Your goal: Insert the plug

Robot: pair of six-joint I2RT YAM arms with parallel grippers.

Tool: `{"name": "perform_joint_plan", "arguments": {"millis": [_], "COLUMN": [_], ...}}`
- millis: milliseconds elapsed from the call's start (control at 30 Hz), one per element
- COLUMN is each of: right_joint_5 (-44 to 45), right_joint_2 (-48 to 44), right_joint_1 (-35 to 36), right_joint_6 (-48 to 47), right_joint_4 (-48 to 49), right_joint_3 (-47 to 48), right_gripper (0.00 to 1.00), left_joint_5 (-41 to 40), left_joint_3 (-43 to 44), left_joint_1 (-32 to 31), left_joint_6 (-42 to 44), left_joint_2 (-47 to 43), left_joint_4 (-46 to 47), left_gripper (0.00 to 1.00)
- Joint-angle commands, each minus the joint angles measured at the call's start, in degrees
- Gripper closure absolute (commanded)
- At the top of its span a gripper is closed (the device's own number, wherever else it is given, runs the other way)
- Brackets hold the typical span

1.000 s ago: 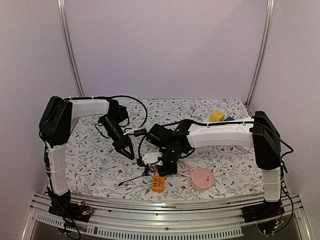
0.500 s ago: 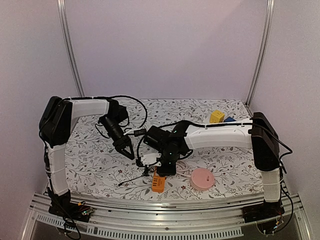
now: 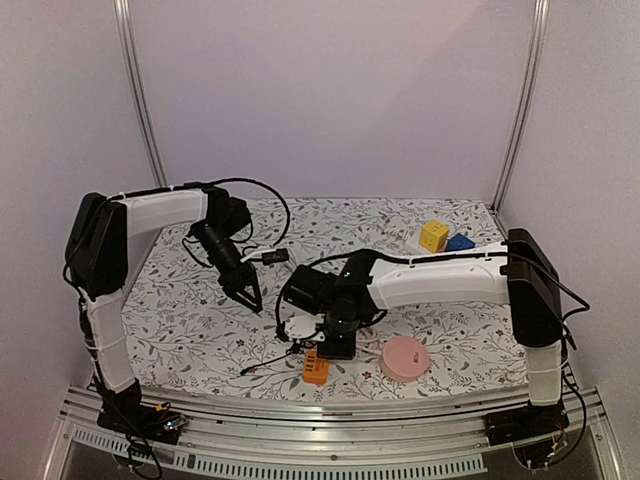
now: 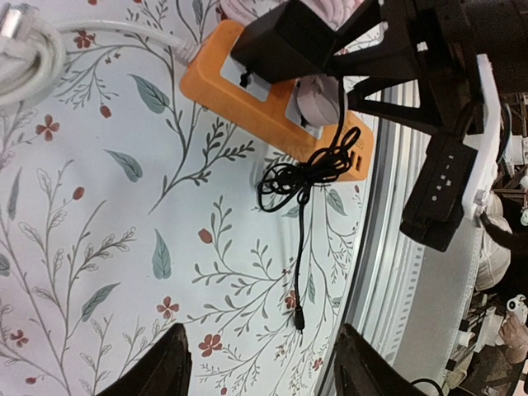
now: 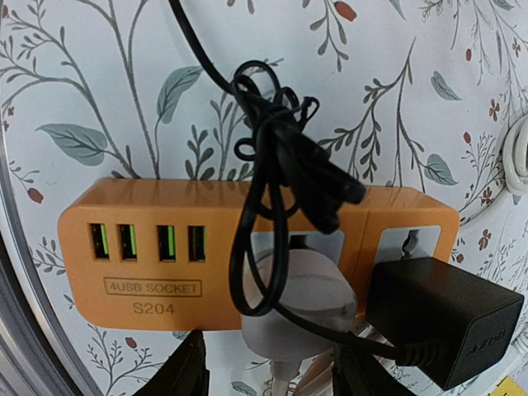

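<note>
An orange power strip (image 3: 316, 370) lies near the table's front edge, and shows in the right wrist view (image 5: 148, 247) and the left wrist view (image 4: 239, 99). A white plug (image 5: 301, 297) sits in one of its sockets, beside a black adapter (image 5: 441, 318) in the neighbouring socket. My right gripper (image 3: 337, 345) hangs over the strip, its jaws (image 5: 272, 363) open and straddling the white plug (image 4: 318, 99), with bare table showing between one finger and the plug. My left gripper (image 3: 247, 297) is open and empty (image 4: 264, 363), above the table to the left.
A bundled black cable (image 5: 264, 165) lies across the strip and trails over the table (image 4: 301, 177). A coil of white cable (image 4: 25, 49) lies to the left. A pink round thing (image 3: 404, 357) sits right of the strip. Yellow (image 3: 433, 235) and blue (image 3: 459, 242) blocks stand far right.
My right gripper has stayed over the power strip. My left arm has drawn back and up slightly. The white piece beside the right gripper shows about as much as before.
</note>
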Motion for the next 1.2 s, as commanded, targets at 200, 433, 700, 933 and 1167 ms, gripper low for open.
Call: {"name": "perform_joint_plan", "arguments": {"millis": [200, 433, 700, 933, 1167], "right_joint_5": [-4.0, -4.6, -9.2, -9.4, -10.1], "right_joint_2": [-10.3, -11.3, -3.5, -3.3, -10.1], "right_joint_1": [1.4, -0.3, -3.4, -4.0, -4.0], "right_joint_6": [2.4, 3.8, 2.6, 3.6, 4.7], "right_joint_4": [0.7, 3.6, 8.4, 8.2, 6.4], "right_joint_3": [0.6, -1.6, -3.5, -7.5, 0.0], "right_gripper": [0.5, 0.85, 0.91, 0.94, 0.92], "left_joint_5": [-0.2, -1.3, -0.9, -0.3, 0.8], "left_joint_3": [1.0, -0.4, -0.7, -0.2, 1.2], "left_joint_1": [2.0, 3.9, 9.1, 10.3, 10.3], "left_joint_6": [-1.4, -2.1, -3.4, -4.1, -4.7], "left_joint_2": [-5.1, -7.2, -7.0, -4.7, -4.4], "left_joint_4": [-0.6, 1.7, 3.2, 3.4, 3.1], "left_gripper": [0.41, 0.41, 0.41, 0.41, 0.4]}}
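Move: The plug I have just let go of in the orange strip sits about 2 cm below my right hand point, some 1 cm ahead and 1 cm left. The black adapter is about 5 cm beyond the plug, the bundled black cord about 4 cm to its left, and the pink disc some 20 cm to its right and 3 cm nearer me. From my left hand the plug lies about 15 cm right, 5 cm back and 6 cm lower. I lift my half-open right hand some 9 cm off the plug, drawing slightly back and tilting its left side up about 15 degrees, and shut the fingers near the top. Then I bring the closed tips down about 8 cm and a little forward, right over the plug; whether they touch can't be seen. My left hand, staying open, rises slightly and swings forward-left, away from the strip. ##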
